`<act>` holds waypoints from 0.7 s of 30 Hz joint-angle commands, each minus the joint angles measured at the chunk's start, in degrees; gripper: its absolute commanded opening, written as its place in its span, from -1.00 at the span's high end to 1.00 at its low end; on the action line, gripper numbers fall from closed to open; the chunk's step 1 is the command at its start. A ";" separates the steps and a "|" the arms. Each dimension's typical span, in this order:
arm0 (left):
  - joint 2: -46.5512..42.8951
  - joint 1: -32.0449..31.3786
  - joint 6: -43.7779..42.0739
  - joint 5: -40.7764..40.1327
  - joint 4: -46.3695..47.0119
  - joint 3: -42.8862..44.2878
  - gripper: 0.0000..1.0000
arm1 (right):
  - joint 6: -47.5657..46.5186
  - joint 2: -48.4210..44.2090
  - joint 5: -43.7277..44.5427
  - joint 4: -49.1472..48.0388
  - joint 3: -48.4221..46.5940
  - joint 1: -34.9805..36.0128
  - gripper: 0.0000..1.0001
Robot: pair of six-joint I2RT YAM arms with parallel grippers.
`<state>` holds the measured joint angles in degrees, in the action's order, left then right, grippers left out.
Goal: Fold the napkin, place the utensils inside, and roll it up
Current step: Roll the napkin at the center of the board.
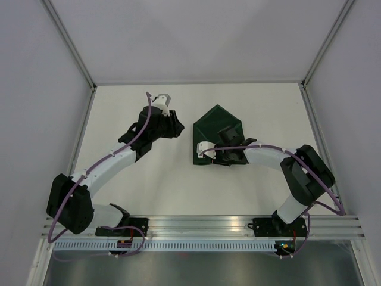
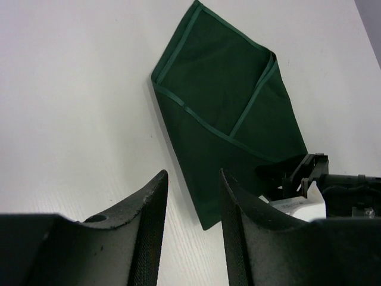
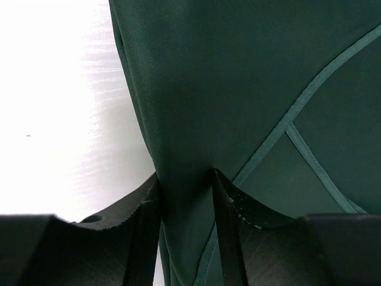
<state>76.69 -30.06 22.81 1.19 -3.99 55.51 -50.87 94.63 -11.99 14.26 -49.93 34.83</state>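
Note:
The dark green napkin lies folded on the white table, its hemmed flaps overlapping, and fills most of the right wrist view. My right gripper sits on its near part, jaws closing on a raised fold along the cloth's left edge. In the left wrist view, that gripper is at the napkin's near right edge. My left gripper hovers just left of the napkin, open, with bare table and a corner of the napkin in view between its fingers. The utensils are out of view.
The white tabletop is enclosed by pale walls with metal corner posts. A slotted aluminium rail carrying both arm bases runs along the near edge.

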 commanded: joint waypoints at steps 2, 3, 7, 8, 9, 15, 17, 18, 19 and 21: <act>-4.17 0.18 -2.50 3.64 5.46 -2.59 0.07 | -1.42 3.45 -0.40 4.19 0.45 0.06 0.19; -5.13 0.09 -2.50 4.08 6.09 -2.86 0.07 | -1.42 3.98 -0.58 4.54 0.19 -0.11 0.21; -8.47 0.09 -2.77 6.10 9.25 -5.14 0.03 | -1.51 5.30 -1.72 6.65 -0.95 -0.73 0.32; -9.09 0.09 -3.12 6.36 9.78 -6.10 0.03 | -1.60 5.56 -2.24 7.70 -1.30 -0.99 0.36; -9.62 0.09 -3.21 6.37 10.22 -6.46 0.03 | -1.60 5.91 -3.38 8.15 -1.83 -1.25 0.39; -14.80 -0.43 -4.08 4.08 17.86 -13.13 0.11 | -2.21 8.02 -7.17 12.80 -4.81 -3.80 0.53; -16.30 -1.83 -5.66 2.51 20.93 -15.50 0.12 | -2.65 8.90 -8.66 14.55 -5.52 -4.68 0.58; -16.74 -2.45 -6.54 1.98 21.91 -16.21 0.13 | -2.91 9.43 -9.10 15.18 -6.22 -4.94 0.60; -17.18 -2.98 -8.20 0.23 22.88 -17.61 0.14 | -3.18 9.69 -10.15 16.31 -6.58 -5.38 0.64; -18.49 -4.73 -10.92 -2.66 26.72 -19.46 0.15 | -3.62 10.83 -11.21 17.64 -7.89 -5.91 0.67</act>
<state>60.40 -32.82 18.26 3.03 13.85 38.11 -52.88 100.90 -20.86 23.11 -58.33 30.04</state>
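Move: The napkin's near edge, towards its right end, already lies between the right hand's open fingers, at about the hand point's place. The napkin's middle is some 9 cm ahead of that hand, 3 cm to its left and 1 cm below, and the far tip about 20 cm ahead and 4 cm left. From the left hand, hanging open, that gripped spot is roughly 5 cm back, 17 cm right and 19 cm below. The napkin's near edge is pinched by the right fingers, which close from nearly half open to about a quarter and squeeze the cloth between them while the hand creeps barely 1 cm forward, the wrist then tilting some 10 degrees so the fingertips point further back. The left hand, empty, draws back about 5 cm and, after a small dip, rises some 3 cm away from the napkin, its fingers tipping up about 15 degrees. ##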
